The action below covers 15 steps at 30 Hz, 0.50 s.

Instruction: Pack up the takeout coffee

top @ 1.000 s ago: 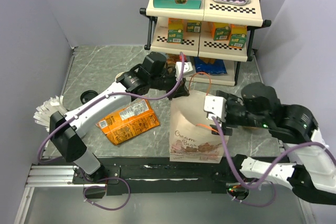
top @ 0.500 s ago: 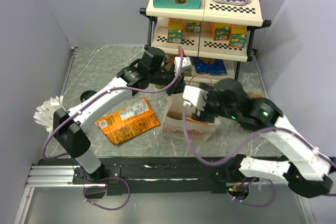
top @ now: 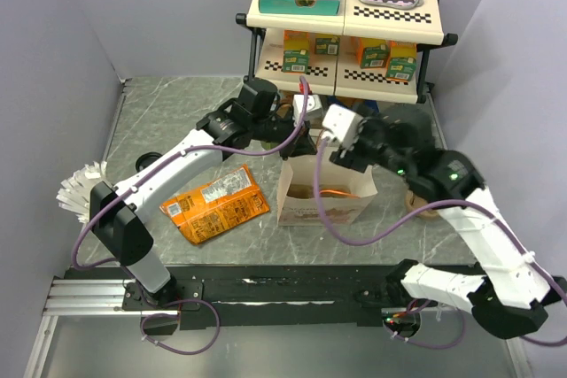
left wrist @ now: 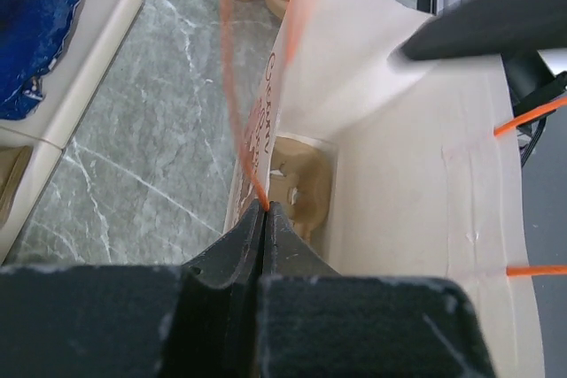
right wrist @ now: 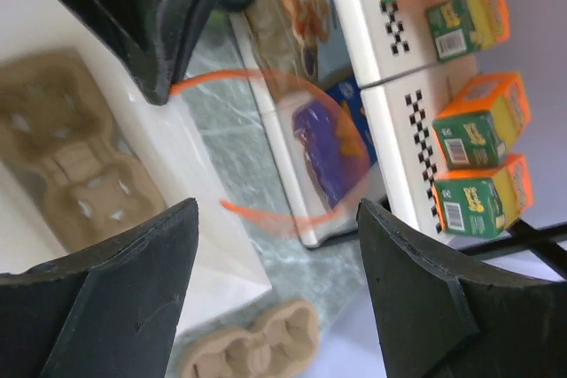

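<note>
The takeout coffee is out of view in every frame. A white paper bag stands upright and open at mid table. My left gripper is shut on its thin orange handle, pinched at the tips. Inside the bag lies a tan pulp cup carrier, and it also shows in the right wrist view. My right gripper hovers over the bag's far rim, open, with nothing between its fingers. The held handle's loop hangs beyond them.
A second pulp carrier lies on the table right of the bag. An orange snack packet lies to the bag's left, and a white ruffled thing sits at the far left. Behind stands a three-tier shelf with boxes and a blue packet.
The bag went from leaning toward the front to standing upright and open. My right arm swung from the right side up over the bag. The left gripper kept its hold on the handle.
</note>
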Each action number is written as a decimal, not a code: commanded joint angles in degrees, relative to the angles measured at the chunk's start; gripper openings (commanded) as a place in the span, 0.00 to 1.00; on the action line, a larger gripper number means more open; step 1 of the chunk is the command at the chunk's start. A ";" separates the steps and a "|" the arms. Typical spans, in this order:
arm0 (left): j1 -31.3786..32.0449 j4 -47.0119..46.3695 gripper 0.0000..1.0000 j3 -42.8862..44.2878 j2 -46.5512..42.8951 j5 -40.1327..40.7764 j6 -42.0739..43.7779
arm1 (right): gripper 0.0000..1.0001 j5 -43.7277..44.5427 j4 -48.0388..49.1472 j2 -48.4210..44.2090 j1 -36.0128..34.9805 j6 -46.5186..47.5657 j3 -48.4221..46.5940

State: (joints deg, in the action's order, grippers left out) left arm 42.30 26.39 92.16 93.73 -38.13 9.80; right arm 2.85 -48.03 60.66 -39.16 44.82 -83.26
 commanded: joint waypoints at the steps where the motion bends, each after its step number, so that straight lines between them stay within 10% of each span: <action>1: -0.82 -0.38 0.01 0.47 -0.84 -1.07 1.01 | 0.79 -24.32 -5.84 -2.65 5.40 -2.45 -8.31; 15: -2.23 2.00 0.01 4.43 3.03 -1.51 2.77 | 0.79 -46.19 -23.69 -5.65 5.93 -6.23 -4.81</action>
State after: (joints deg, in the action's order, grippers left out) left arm 40.07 28.18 93.84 96.47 -38.20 11.49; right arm -37.17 -68.49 54.83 -33.50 39.94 -90.37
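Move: The bag's near orange handle lies about 5 cm back, 5 cm left and 13 cm below the open right hand. The paper bag's middle is about 1 cm ahead, 7 cm left and 24 cm down; the brown carton tray outside the bag is about 2 cm ahead, 22 cm right and 34 cm down. From the left hand, already pinching the far handle, the near handle lies roughly 9 cm back, 9 cm right and 6 cm down. Left keeps pinching the far handle; the open right hand arcs back about 13 cm, turning some 30 degrees counter-clockwise. ##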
